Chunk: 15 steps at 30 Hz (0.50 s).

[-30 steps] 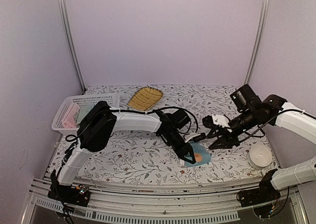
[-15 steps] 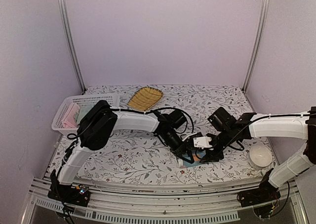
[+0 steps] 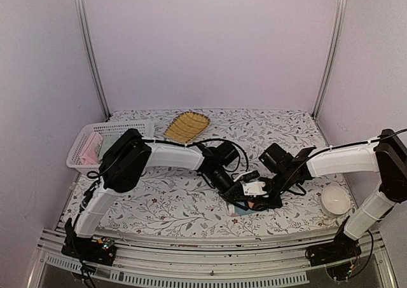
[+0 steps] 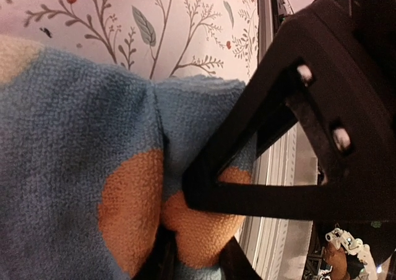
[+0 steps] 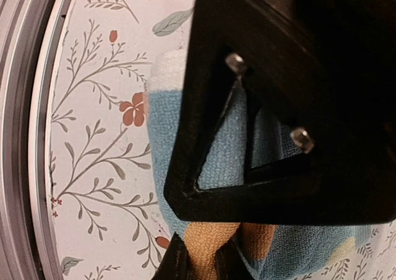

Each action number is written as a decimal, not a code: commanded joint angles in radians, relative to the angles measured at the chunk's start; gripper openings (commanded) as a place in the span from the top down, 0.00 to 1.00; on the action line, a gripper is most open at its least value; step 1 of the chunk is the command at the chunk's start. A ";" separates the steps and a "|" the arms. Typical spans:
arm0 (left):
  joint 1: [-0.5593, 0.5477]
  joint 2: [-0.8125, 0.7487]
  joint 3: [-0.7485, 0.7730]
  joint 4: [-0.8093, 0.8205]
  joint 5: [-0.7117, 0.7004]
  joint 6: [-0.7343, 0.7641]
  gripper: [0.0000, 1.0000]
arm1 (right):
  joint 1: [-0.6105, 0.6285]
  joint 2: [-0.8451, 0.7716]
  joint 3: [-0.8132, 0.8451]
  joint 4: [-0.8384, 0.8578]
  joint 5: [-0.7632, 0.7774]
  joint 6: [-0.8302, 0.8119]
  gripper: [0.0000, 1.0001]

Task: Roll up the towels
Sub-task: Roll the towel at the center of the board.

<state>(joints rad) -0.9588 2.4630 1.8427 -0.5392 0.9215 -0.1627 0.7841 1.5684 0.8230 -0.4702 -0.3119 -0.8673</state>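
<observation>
A small light-blue towel point(image 4: 74, 138) with orange prints lies near the table's front edge, mostly hidden under both grippers in the top view point(image 3: 241, 207). My left gripper point(image 4: 192, 255) is shut on an orange-printed fold of it. The right gripper point(image 5: 201, 255) comes in from the opposite side and is shut on a fold of the same towel point(image 5: 162, 138). In the top view the left gripper point(image 3: 240, 191) and the right gripper point(image 3: 257, 199) meet tip to tip over the cloth. Each wrist view shows the other gripper's black frame close in front.
A yellow ribbed leaf-shaped tray point(image 3: 187, 126) sits at the back. On the left stands a white basket point(image 3: 95, 145) with folded pink and green cloths. A white bowl point(image 3: 335, 201) is at the front right. The metal front rail point(image 5: 25, 138) runs just beside the towel.
The right arm swung left and down from above the table to the towel, and its jaws closed on a fold. The left gripper kept its hold and barely moved.
</observation>
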 commanded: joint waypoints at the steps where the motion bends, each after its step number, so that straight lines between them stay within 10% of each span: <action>1: 0.016 -0.061 -0.111 0.067 -0.126 0.002 0.72 | 0.011 0.063 0.035 -0.111 -0.121 -0.023 0.94; 15: 0.020 -0.764 -0.845 0.694 -0.659 -0.084 0.60 | -0.113 0.406 0.314 -0.525 -0.462 -0.088 0.96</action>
<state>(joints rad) -0.9195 1.8431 1.1381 -0.0715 0.5091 -0.2420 0.7254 1.8370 1.0737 -0.7975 -0.6559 -0.9237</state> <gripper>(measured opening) 0.398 0.124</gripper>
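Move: In the fingers of both hands is the near fold of the towel; the towel's middle lies about 4 cm left of the right hand and 2 cm ahead, a centimetre below. For the left hand the middle is roughly 2 cm ahead, level sideways, 1 cm below. The white bowl stands about 28 cm to the right of the right hand, level with it; the yellow tray lies some 38 cm ahead and 23 cm left of the left hand. Letting go of the towel's fold, the left fingers open, and the hand goes left and up, about 8 cm each way and a little forward late on, turning counter-clockwise. The right hand keeps its pinch on the orange-patched fold and drags it about 3 cm back towards the near table edge and 2 cm left, staying level while its wrist tilts some 25 degrees, fingertips swinging back. ##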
